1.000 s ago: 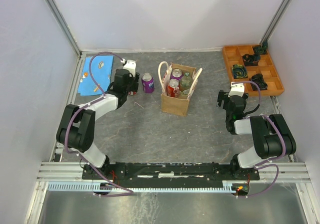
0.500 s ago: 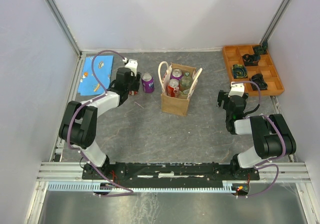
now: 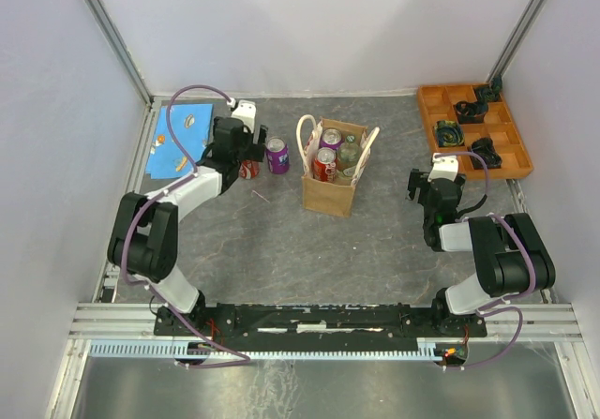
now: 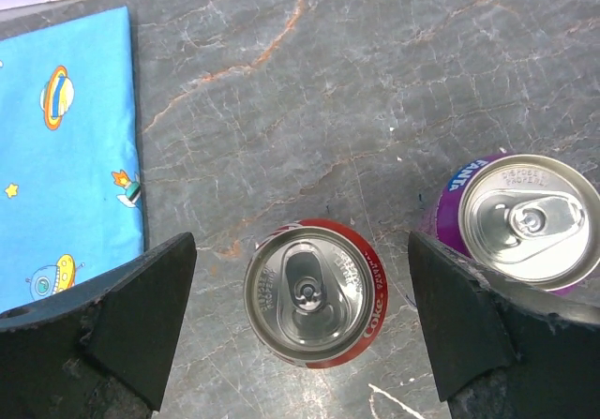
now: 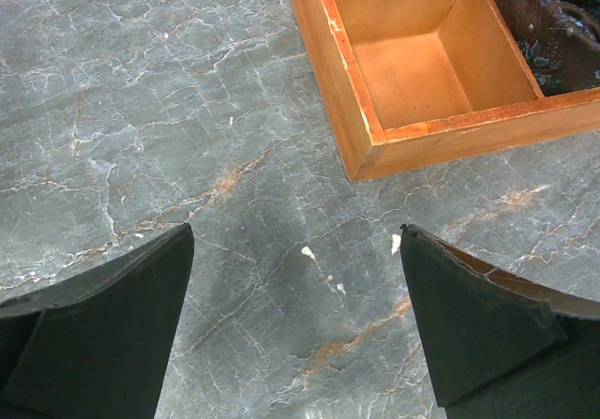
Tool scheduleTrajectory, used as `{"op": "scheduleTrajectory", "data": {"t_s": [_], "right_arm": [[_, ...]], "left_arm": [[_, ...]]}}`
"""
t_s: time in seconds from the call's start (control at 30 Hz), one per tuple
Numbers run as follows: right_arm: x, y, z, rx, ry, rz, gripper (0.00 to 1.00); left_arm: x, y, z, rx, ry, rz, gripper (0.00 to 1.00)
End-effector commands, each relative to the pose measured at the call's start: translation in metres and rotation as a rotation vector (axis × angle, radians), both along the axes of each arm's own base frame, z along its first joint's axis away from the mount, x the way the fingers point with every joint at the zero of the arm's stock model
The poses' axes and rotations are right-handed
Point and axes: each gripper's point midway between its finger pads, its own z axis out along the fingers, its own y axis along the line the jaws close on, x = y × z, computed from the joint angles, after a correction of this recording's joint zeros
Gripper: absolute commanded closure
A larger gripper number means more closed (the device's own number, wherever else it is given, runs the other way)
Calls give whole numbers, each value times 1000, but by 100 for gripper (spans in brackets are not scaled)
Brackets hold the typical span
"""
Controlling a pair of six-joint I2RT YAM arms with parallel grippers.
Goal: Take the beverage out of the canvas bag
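The canvas bag (image 3: 328,192) stands upright mid-table with its cream handles (image 3: 304,136) up. Inside it I see a red can (image 3: 324,163), a purple can (image 3: 331,139) and a green bottle (image 3: 350,153). Left of the bag, a purple Fanta can (image 3: 277,155) (image 4: 525,222) and a red Coke can (image 3: 248,169) (image 4: 314,292) stand on the table. My left gripper (image 3: 246,159) (image 4: 300,283) hangs open above the Coke can, and its fingers (image 4: 141,325) are clear of the can on both sides. My right gripper (image 3: 427,190) (image 5: 295,250) is open over bare table.
An orange compartment tray (image 3: 427,119) (image 5: 356,128) holding dark parts sits at the back right, its corner just beyond the right gripper. A blue patterned cloth (image 3: 180,138) (image 4: 66,147) lies at the back left. Grey walls and metal rails enclose the table.
My left gripper has opened and let go of the red Coke can, which now stands on the table left of the purple can. The right arm has not moved.
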Motion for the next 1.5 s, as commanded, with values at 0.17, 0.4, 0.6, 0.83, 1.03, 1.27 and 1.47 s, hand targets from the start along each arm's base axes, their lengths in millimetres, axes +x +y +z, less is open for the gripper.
{"op": "scheduleTrajectory", "data": {"t_s": [0.17, 0.4, 0.6, 0.83, 1.03, 1.27, 1.47], "right_arm": [[9, -1, 17, 10, -62, -10, 1], [9, -1, 18, 9, -62, -10, 1], [9, -1, 17, 10, -62, -10, 1], [9, -1, 18, 9, -63, -9, 1], [9, -2, 18, 9, -62, -11, 1], [9, -1, 17, 10, -62, -10, 1], [9, -1, 18, 9, -62, -10, 1]], "left_arm": [[5, 0, 120, -79, -255, 1, 6], [-26, -69, 215, -78, -364, -378, 5], [-78, -161, 253, -53, -370, -843, 4], [-96, -224, 216, -156, -231, -1125, 4], [-89, -254, 174, -216, -65, -1184, 6], [-64, -258, 124, -163, 61, -1090, 6], [-45, -246, 81, -106, 176, -945, 4]]}}
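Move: The Coke can still in the canvas bag stands about 23 cm to the right of the left hand, 2 cm back and some 6 cm below it; beside it the bagged purple can is about 7 cm farther out, the green-capped bottle about 7 cm to its right and 4 cm farther out. The set-down Coke can is just under the left hand, 1 cm back, and the set-down purple can 9 cm right, 1 cm ahead. From the right hand, the bagged Coke can lies roughly 35 cm left, 5 cm ahead, about level. The Coke can left in the bag is what the left hand heads for: empty and wide open, it leaves the set-down can, climbs some 27 cm while swinging right and drawing back a little, then sinks about 18 cm over the bag. The wrist turns about 60 degrees clockwise on the way; the hand ends above the bagged cans without touching them. ##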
